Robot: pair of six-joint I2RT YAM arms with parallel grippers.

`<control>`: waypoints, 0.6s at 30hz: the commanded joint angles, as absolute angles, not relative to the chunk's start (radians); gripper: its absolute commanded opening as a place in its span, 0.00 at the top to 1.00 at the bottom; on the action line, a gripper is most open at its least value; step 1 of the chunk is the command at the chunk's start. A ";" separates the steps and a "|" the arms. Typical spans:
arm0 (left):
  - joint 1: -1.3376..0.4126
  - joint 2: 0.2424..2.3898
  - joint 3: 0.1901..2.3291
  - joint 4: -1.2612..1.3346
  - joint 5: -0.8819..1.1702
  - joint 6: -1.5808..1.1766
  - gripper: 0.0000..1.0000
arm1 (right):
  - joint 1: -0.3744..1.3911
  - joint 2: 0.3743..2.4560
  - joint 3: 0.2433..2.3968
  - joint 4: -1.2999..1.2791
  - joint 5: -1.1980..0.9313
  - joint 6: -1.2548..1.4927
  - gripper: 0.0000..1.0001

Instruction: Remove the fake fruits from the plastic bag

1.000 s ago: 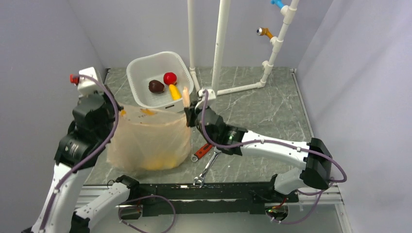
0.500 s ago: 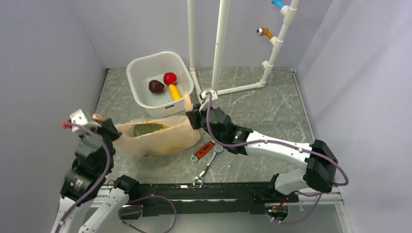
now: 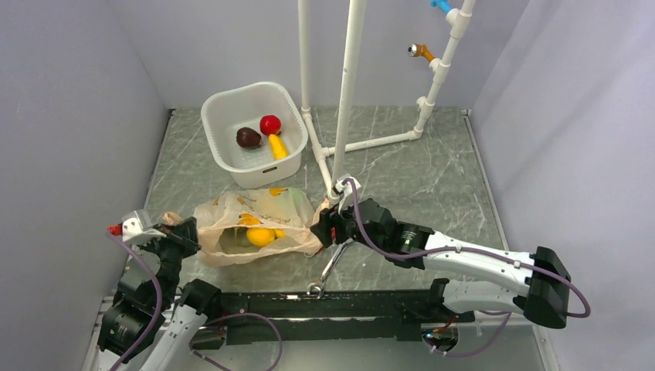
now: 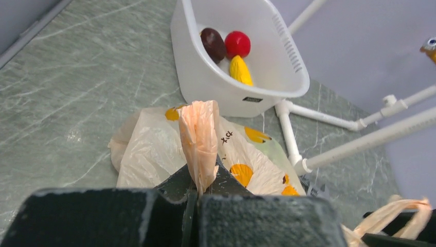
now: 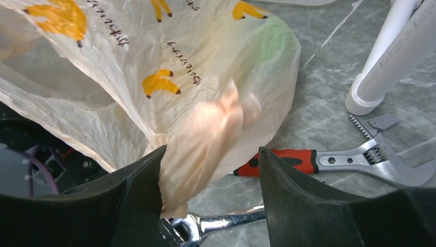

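Observation:
The plastic bag (image 3: 255, 210) lies slumped on the table, its mouth facing the near edge. Of the fake fruits, a yellow-orange ball (image 3: 260, 236) and a dull green piece (image 3: 234, 241) show in the mouth. My left gripper (image 3: 174, 229) is shut on the bag's left handle (image 4: 198, 135), which stands up twisted from between its closed jaws. My right gripper (image 5: 208, 164) is open at the bag's right end. The other handle (image 5: 205, 139) hangs loose between its fingers, resting against the left one. A green tint (image 5: 272, 38) shows through the bag.
A white tub (image 3: 224, 116) behind the bag holds a red ball (image 3: 269, 124), a dark maroon fruit (image 3: 248, 137) and a yellow piece (image 3: 276, 146). A red-handled wrench (image 5: 277, 160) and a chrome spanner (image 5: 226, 218) lie under my right gripper. White pipes (image 3: 347, 77) stand behind.
Both arms came down toward the near edge and the bag went from hanging upright to lying on the table. My right gripper opened and let go of its handle.

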State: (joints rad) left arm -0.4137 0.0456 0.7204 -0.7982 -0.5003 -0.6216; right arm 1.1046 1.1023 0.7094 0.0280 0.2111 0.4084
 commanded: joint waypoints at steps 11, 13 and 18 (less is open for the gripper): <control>-0.411 -0.024 0.701 -0.818 -0.371 -0.559 1.00 | 1.138 1.124 1.155 -0.354 0.300 0.091 0.14; -0.411 -0.034 0.694 -0.812 -0.370 -0.560 1.00 | 1.138 1.161 1.242 -0.391 0.357 0.078 0.11; -0.410 -0.014 0.702 -0.819 -0.347 -0.558 1.00 | 1.138 1.210 1.368 -0.358 0.250 0.097 0.10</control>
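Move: The yellow fruit in the open bag lies about 15 cm left of the right hand, 3 cm ahead and some 14 cm below; a second yellow fruit sits about 10 cm left, 3 cm ahead. The bag's right handle is level with the right hand, between its parted fingers, and the red-handled wrench is some 5 cm right and 5 cm ahead, on the table. From the left hand the fruit is about 8 cm ahead, 16 cm right and 20 cm below. The bag's right handle comes free as the right hand, already partly open, eases back about a centimetre and then rises some 15 cm, nearly straight up and away from it, ending slightly farther forward. Its fingers spread wider and the wrist tips back about 15 degrees. The left hand keeps its pinch on the other handle, easing a couple of centimetres right and down. ##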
